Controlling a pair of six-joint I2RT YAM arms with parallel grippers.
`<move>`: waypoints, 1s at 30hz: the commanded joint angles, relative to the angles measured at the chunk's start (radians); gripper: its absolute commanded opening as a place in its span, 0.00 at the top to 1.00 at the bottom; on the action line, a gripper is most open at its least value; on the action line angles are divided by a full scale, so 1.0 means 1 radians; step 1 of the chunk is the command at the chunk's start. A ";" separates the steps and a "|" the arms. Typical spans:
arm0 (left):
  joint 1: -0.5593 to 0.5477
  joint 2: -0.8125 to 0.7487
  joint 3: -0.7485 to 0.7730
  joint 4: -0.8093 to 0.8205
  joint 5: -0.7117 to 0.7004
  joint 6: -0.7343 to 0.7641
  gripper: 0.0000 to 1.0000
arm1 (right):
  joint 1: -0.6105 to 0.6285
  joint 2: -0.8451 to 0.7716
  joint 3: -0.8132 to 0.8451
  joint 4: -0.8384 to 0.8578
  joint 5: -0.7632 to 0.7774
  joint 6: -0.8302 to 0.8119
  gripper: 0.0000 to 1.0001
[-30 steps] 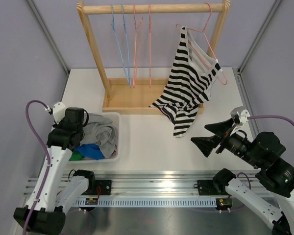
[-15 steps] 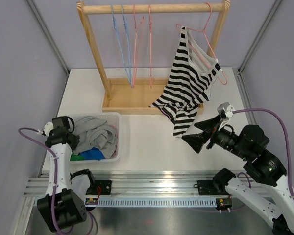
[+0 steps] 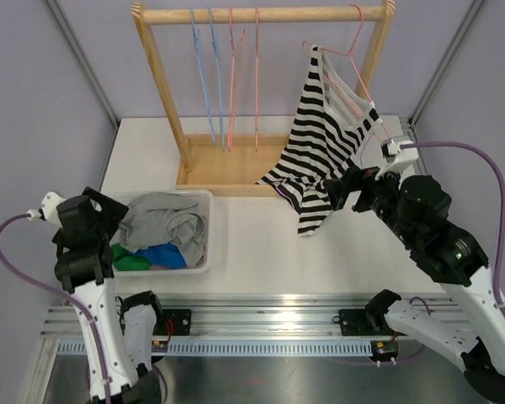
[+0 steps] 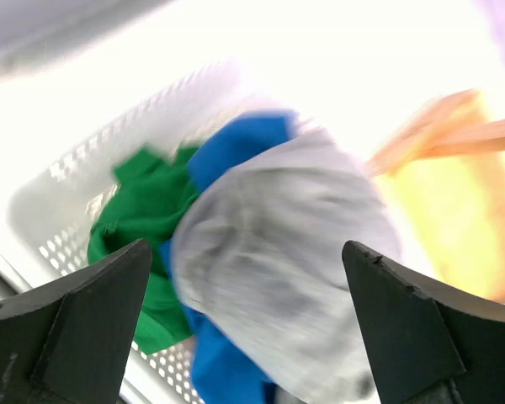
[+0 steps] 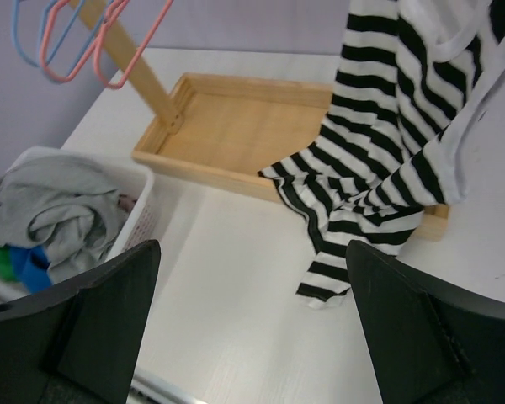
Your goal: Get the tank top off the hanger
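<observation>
The black-and-white striped tank top point(image 3: 328, 143) hangs from a pink hanger point(image 3: 353, 52) at the right end of the wooden rack point(image 3: 261, 14). One strap has slipped down the hanger, and the hem trails over the rack's base onto the table. My right gripper point(image 3: 343, 188) is open just right of the hem and touches nothing. In the right wrist view the tank top point(image 5: 387, 160) lies ahead of the open right gripper point(image 5: 251, 244), to the right. My left gripper point(image 4: 246, 246) hovers open and empty above the basket.
A white basket point(image 3: 207, 200) at the left holds grey point(image 3: 164, 225), blue and green clothes. In the left wrist view the grey garment point(image 4: 278, 252) fills only part of the basket point(image 4: 34, 210). Empty blue point(image 3: 209, 76) and pink hangers point(image 3: 244, 76) hang on the rack above its base tray point(image 3: 223, 168).
The left gripper has opened and turned. The right arm has advanced to the tank top's hem.
</observation>
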 commanded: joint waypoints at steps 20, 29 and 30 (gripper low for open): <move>-0.326 -0.129 0.208 0.122 0.403 0.375 0.01 | -0.335 0.812 0.976 -0.241 0.006 -0.347 0.12; -0.380 -0.224 0.128 0.131 0.348 0.373 0.01 | -0.360 1.015 1.203 -0.337 -0.117 -0.376 0.48; -0.382 -0.225 0.125 0.133 0.353 0.373 0.01 | -0.361 1.022 1.206 -0.337 -0.131 -0.367 0.52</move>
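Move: The upper near arm of the tank top's pink hanger is about 24 cm ahead of my right hand, 4 cm to its right and 6 cm higher. The striped tank top's middle lies some 20 cm ahead, 2 cm left and 12 cm below. The rack's right post stands about 25 cm ahead and 10 cm right; the nearest empty pink hanger is 24 cm ahead, 18 cm left. From my left hand the tank top's hanger is some 25 cm ahead, 57 cm right and 20 cm above. I reach my right hand forward some 23 cm to the tank top's hanger, arcing up and then dipping over the end, rolling its left side down about 20 degrees and turning clockwise, while its wide-open fingers close halfway around the wire below the hook. My empty left hand lifts off the bin about 12 cm, then swings some 13 cm right, turning clockwise and staying open. ##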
